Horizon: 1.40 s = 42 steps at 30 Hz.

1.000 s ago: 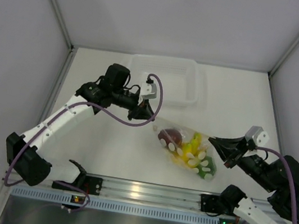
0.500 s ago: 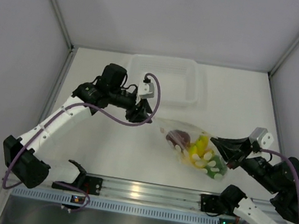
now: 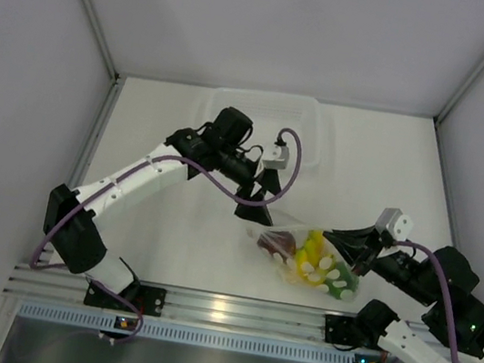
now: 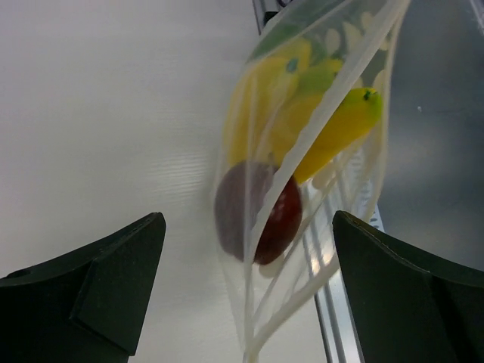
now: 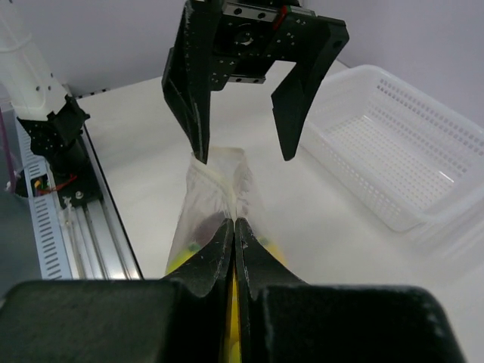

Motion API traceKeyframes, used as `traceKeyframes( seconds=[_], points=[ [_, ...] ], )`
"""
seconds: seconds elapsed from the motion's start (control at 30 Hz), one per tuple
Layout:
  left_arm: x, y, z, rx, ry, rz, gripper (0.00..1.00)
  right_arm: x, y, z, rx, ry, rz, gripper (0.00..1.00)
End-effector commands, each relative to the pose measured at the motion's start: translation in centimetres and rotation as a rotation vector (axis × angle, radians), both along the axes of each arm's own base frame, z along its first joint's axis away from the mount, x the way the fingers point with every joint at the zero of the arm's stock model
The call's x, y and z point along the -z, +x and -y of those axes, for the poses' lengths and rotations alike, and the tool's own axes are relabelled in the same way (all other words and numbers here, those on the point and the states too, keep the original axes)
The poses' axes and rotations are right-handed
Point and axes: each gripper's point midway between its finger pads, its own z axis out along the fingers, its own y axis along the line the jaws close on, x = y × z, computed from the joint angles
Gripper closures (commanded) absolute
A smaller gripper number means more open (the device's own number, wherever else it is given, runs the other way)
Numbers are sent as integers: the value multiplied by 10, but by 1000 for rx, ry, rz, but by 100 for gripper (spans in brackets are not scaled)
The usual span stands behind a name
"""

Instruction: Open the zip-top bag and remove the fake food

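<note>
The zip-top bag (image 3: 308,258) is clear with white dots and hangs low over the table's front middle. It holds the yellow banana bunch (image 3: 313,248), the dark red fruit (image 3: 278,242) and the green piece (image 3: 340,280). My right gripper (image 3: 332,236) is shut on the bag's right edge (image 5: 219,181); its closed tips show in the right wrist view (image 5: 235,224). My left gripper (image 3: 255,208) is open, its jaws either side of the bag's free left end without touching it. In the left wrist view (image 4: 248,219) the red fruit (image 4: 261,215) and banana (image 4: 333,128) show through the plastic.
A rigid translucent white tray (image 3: 317,124) stands at the back middle, partly behind the left arm; it also shows in the right wrist view (image 5: 393,151). An aluminium rail (image 3: 231,311) runs along the near edge. White walls close in the table on three sides.
My left arm has swung right and forward; its open jaws now straddle the bag's free end. My right gripper has shifted slightly left with the bag, which now hangs lower.
</note>
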Motion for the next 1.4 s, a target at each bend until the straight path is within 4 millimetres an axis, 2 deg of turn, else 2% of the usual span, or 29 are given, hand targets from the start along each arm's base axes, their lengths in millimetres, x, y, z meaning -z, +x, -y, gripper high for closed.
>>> traceKeyframes(
  seconds=[0.0, 0.03, 0.07, 0.13, 0.23, 0.5, 0.6, 0.7, 0.8, 0.83, 0.87, 0.9, 0.97, 1.07, 1.1, 1.13, 1.17, 1.2, 1.3, 1.33, 1.37],
  points=[
    [-24, -29, 24, 95, -68, 81, 2, -25, -4, -5, -40, 57, 72, 100],
    [-22, -34, 25, 103, -74, 73, 2, -22, -3, -8, -49, 45, 65, 100],
    [-32, -33, 26, 93, -112, 104, 2, -21, -5, -11, -70, 36, 62, 100],
    [-36, -29, 25, 54, -123, 136, 2, -21, -9, -15, -102, 33, 61, 100],
    [-35, -27, 24, 35, -125, 151, 2, -18, -10, -18, -116, 35, 62, 100],
    [-16, -25, 29, 10, -74, 114, 4, -23, -6, -17, -94, 64, 72, 100],
    [-11, -30, 32, 28, -68, 99, 8, -23, -5, -17, -92, 65, 73, 100],
    [-4, -30, 36, 36, -54, 88, 16, -23, -8, -19, -109, 72, 75, 100],
    [2, -33, 40, 56, -46, 63, 42, -24, -10, -19, -117, 84, 81, 100],
    [4, -32, 41, 56, -44, 59, 64, -23, -7, -19, -105, 82, 76, 100],
    [5, -32, 41, 58, -42, 62, 76, -23, -6, -18, -97, 83, 76, 100],
    [4, -32, 41, 52, -39, 67, 96, -23, -5, -18, -90, 83, 76, 100],
    [3, -27, 40, 21, -32, 84, 100, -23, -1, -15, -61, 90, 70, 100],
    [-4, -3, 37, -132, 11, 129, 100, -26, 13, -7, 36, 116, 58, 100],
    [-7, 6, 34, -198, 27, 148, 100, -28, 17, -4, 64, 128, 55, 91],
    [-5, 25, 28, -319, 69, 164, 100, -27, 27, 1, 125, 133, 48, 81],
    [-9, 36, 25, -390, 78, 178, 100, -26, 31, 2, 156, 158, 15, 55],
    [-7, 50, 18, -498, 110, 180, 100, -26, 44, 8, 240, 189, -19, 44],
    [-11, 77, 5, -712, 140, 160, 100, -23, 65, 14, 367, 225, -98, 27],
    [-13, 88, -1, -823, 143, 130, 100, -24, 71, 19, 423, 258, -145, 27],
    [-14, 90, -4, -861, 142, 115, 100, -22, 75, 17, 439, 271, -176, 27]
  ],
)
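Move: The bag's mouth lip, which the open left hand goes for, is about 4 cm to its right, 3 cm back and just below. The dark red fruit in the bag sits some 5 cm right, 5 cm back and 9 cm down from that hand; the yellow fruit is roughly 9 cm right, 6 cm back and 10 cm down. The right hand already pinches the mouth's other end; the lip spot lies about 10 cm to its left, roughly level. The left hand pinches the bag's lip, having swung back and to the right about 4 cm with fingers open and sunk a little before they shut. It then draws the lip some 8 cm forward and slightly left and down, turning about 30 degrees counter-clockwise. The right hand keeps its pinch until late, then opens, lets go and moves about 5 cm forward, turning clockwise. ##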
